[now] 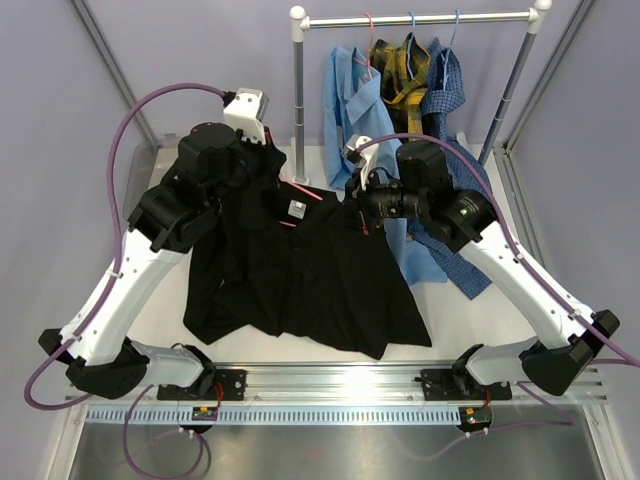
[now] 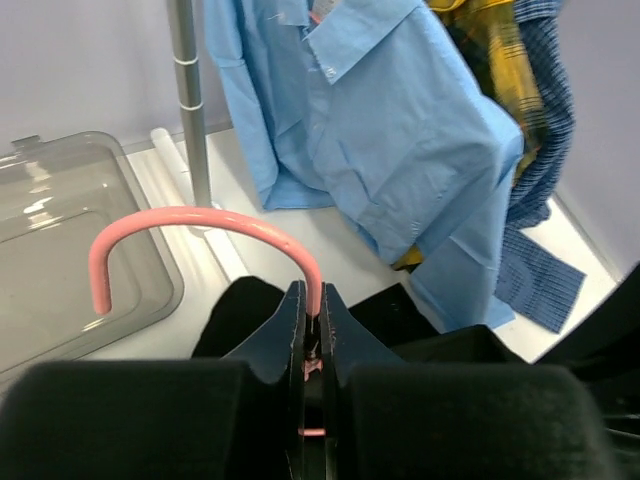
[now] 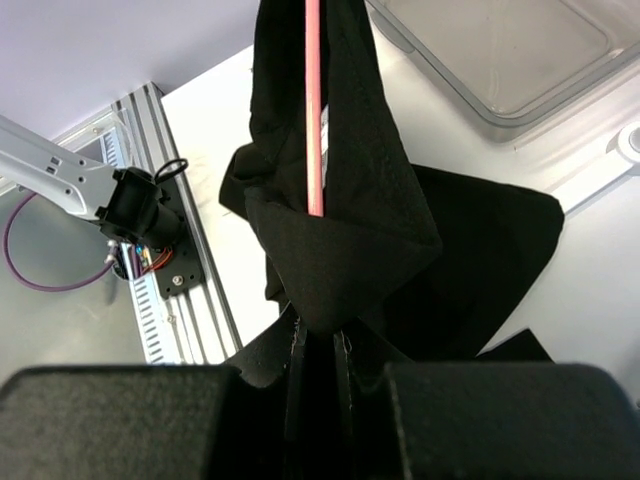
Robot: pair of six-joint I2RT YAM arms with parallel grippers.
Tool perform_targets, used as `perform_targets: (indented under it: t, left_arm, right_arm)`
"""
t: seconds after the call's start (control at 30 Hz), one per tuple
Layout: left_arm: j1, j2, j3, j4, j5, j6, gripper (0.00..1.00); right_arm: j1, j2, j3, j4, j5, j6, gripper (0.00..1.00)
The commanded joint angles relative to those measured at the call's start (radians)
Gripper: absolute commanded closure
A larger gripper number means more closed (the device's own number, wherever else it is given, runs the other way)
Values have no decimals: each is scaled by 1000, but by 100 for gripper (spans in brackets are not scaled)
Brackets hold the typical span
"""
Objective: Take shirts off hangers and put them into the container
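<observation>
A black shirt [image 1: 305,275] hangs between my two grippers, and its lower part is spread on the table. It is on a pink hanger [image 2: 200,222]. My left gripper [image 2: 312,312] is shut on the hanger's neck, just below the hook, at the shirt's collar [image 1: 278,172]. My right gripper [image 3: 318,340] is shut on a fold of the black shirt [image 3: 340,230]; the hanger's pink wire [image 3: 314,100] runs inside the cloth above it. The container [image 2: 60,260], a smoky-grey tub, stands on the table at the left.
Light blue [image 1: 350,100], yellow plaid [image 1: 400,65] and dark blue check [image 1: 445,95] shirts hang on hangers from the silver rail [image 1: 420,18] at the back. The rail's left post [image 1: 298,90] stands close behind the left gripper. The check shirt's tail trails on the table.
</observation>
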Motion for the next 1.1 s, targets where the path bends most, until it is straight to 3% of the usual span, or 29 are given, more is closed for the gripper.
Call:
perform_targets:
  t: [0.0,0.07,0.1,0.13,0.17,0.3,0.37,0.6,0.87,1.07]
  left_arm:
    - [-6,-35,-27,93,-53,20,100]
    - [-7,-45,-45,122,-73,39,100]
    - [-7,-53,-67,131,-104,42,100]
    - [-7,-56,-78,145,-119,46,100]
    - [-7,-58,-87,150,-153,48,100]
    - [-9,-55,-166,190,-276,27,100]
    - [-9,-52,-188,213,-357,1,100]
    - [-42,-9,-188,228,-529,-104,100]
    - [-95,33,-168,226,-658,-205,100]
    - [-107,34,-170,225,-659,-208,100]
  right_arm:
    - [12,12,47,66,31,5,100]
    - [12,15,52,63,40,11,89]
    - [12,18,55,54,48,15,78]
    - [12,20,61,44,56,15,55]
    - [12,20,73,37,89,29,45]
    - [13,3,113,-19,200,92,10]
    - [12,-20,131,-40,278,133,1]
    - [50,-17,170,-117,563,333,0]
    - [193,174,318,-264,825,564,1]
    - [216,280,357,-279,901,667,1]
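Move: Just left of the right hand, which still pinches the black shirt's right shoulder, is the collar with its white label: about 7 cm left, 2 cm ahead and 3 cm higher. The hanger's neck, held by the left hand, is some 12 cm left, 6 cm ahead and 8 cm up. The blue shirt hangs roughly 23 cm ahead, 9 cm right and 10 cm lower. From the left hand the collar label is about 5 cm right, 4 cm back and 5 cm lower. Opening wide, the right fingers let go of the shoulder cloth; the hand backs off rightward about 3 cm and up 4 cm while going forward, then swings back left and down over the black cloth, ending some 5 cm farther forward and turned about 45 degrees clockwise. The left hand keeps the hanger's neck pinched, lowering it about 6 cm, forward and left, turning 30 degrees counter-clockwise. ##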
